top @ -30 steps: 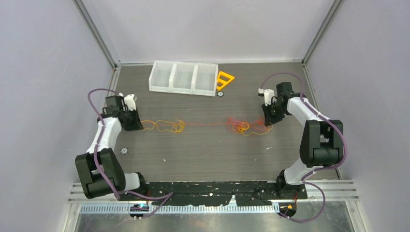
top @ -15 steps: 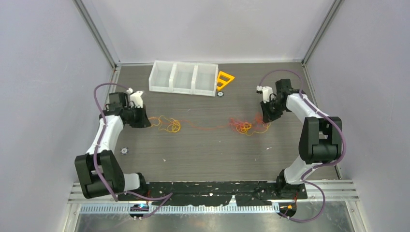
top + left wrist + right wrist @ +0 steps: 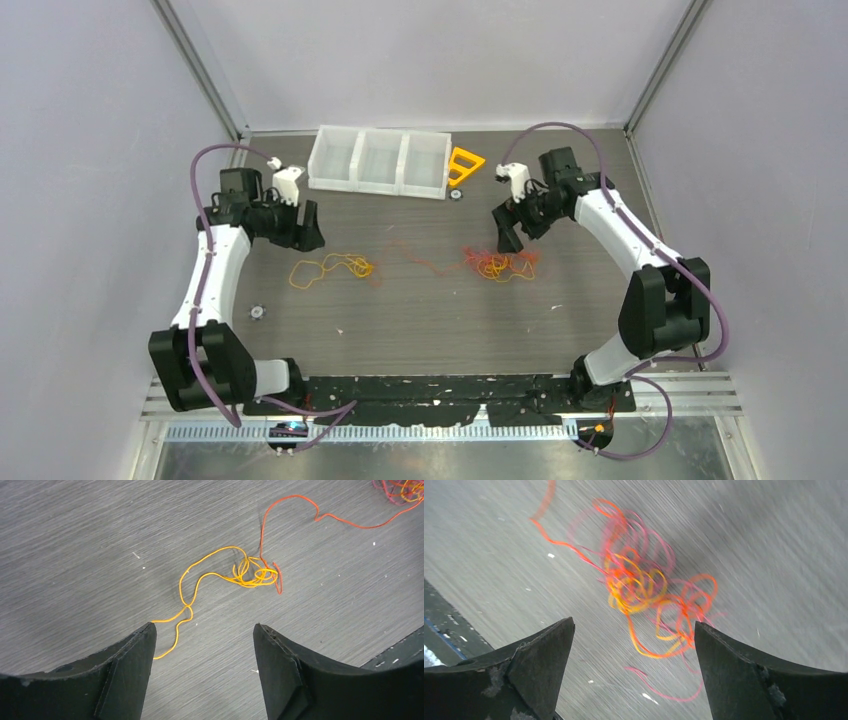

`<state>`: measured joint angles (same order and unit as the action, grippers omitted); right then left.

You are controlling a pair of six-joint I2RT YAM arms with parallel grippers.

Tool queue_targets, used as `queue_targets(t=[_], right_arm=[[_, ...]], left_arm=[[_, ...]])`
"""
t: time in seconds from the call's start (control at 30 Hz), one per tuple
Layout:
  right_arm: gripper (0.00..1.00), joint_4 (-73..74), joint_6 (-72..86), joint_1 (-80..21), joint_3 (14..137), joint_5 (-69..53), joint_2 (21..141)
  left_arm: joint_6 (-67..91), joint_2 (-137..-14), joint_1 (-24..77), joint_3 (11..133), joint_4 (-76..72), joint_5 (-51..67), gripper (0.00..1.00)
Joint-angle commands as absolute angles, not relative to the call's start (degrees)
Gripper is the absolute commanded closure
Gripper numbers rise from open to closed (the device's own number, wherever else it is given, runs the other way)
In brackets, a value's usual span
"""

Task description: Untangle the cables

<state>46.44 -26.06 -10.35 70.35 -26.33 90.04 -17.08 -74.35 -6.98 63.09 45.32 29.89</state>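
The cables lie loose on the grey table. A yellow strand (image 3: pixel 330 268) (image 3: pixel 220 575) curls at the left, and a thin red strand (image 3: pixel 430 258) (image 3: pixel 300 510) runs from it to a clump of orange, yellow and red strands (image 3: pixel 500 265) (image 3: pixel 639 580) at the right. My left gripper (image 3: pixel 308 228) (image 3: pixel 202 627) hangs open just behind the yellow strand, whose loose end lies by the left fingertip. Above the clump's far edge, my right gripper (image 3: pixel 505 232) (image 3: pixel 634 622) is open too. Neither holds anything.
A white bin with three compartments (image 3: pixel 378 160) stands at the back, with an orange-yellow plastic triangle (image 3: pixel 465 165) beside it. One small round part (image 3: pixel 456 194) lies near the bin and another (image 3: pixel 257 312) by the left arm. Walls close both sides.
Both grippers have opened and let go of the cables, then moved back and inward. The stretched strands have gone slack and drawn together on the table.
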Motion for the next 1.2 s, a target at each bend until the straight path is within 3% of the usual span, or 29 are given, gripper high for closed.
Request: queue_targets(t=[0.0,0.2,0.43,0.6,0.93,1.17], right_arm=[[0.04,44.71,-23.86,-17.37,75.28,-29.63,86.50],[0.05,39.65,-17.39,-26.50,80.07,-31.54,93.45],[0.06,28.78,-8.90,-34.70,85.58,-34.90,101.26],[0.09,16.41,1.48,-39.54,88.84,-35.20,106.60],[0.23,13.82,5.07,-48.32,106.17,-29.99,122.94],[0.29,15.89,3.99,-50.16,109.77,-27.23,129.12]], left_arm=[[-17.49,-75.58,-10.13,65.44,48.27,35.95,0.26],[-19.69,-84.29,-10.22,65.76,51.91,26.02,0.26],[-27.60,-91.55,-10.28,66.09,50.15,23.29,0.24],[-27.67,-93.99,-10.33,65.84,50.66,22.68,0.31],[-27.33,-93.25,-10.83,62.95,50.31,21.84,0.33],[-27.05,-93.83,-11.49,62.85,50.05,21.80,0.33]])
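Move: The yellow cable's end loop lies about 6 cm left, 4 cm back and 15 cm below the left hand. The yellow knot lies some 38 cm left of the right hand, 2 cm back and 11 cm down, and about 7 cm right and 3 cm back of the left hand. The red-yellow tangle is almost under the right hand, 3 cm back; the loose red strand is about 21 cm to that hand's left, 1 cm back. Sweeping left nearly 40 cm in shallow rises and dips, the right hand leaves the red-yellow tangle and crosses above the loose red strand to the yellow knot, sinking at the end; its wrist rolls some 30 degrees, fingers swinging flatter to the left and narrowing partway. Meanwhile the left hand drops about 11 cm and shifts slightly left onto the yellow end loop, tipping its open fingers steeper. ##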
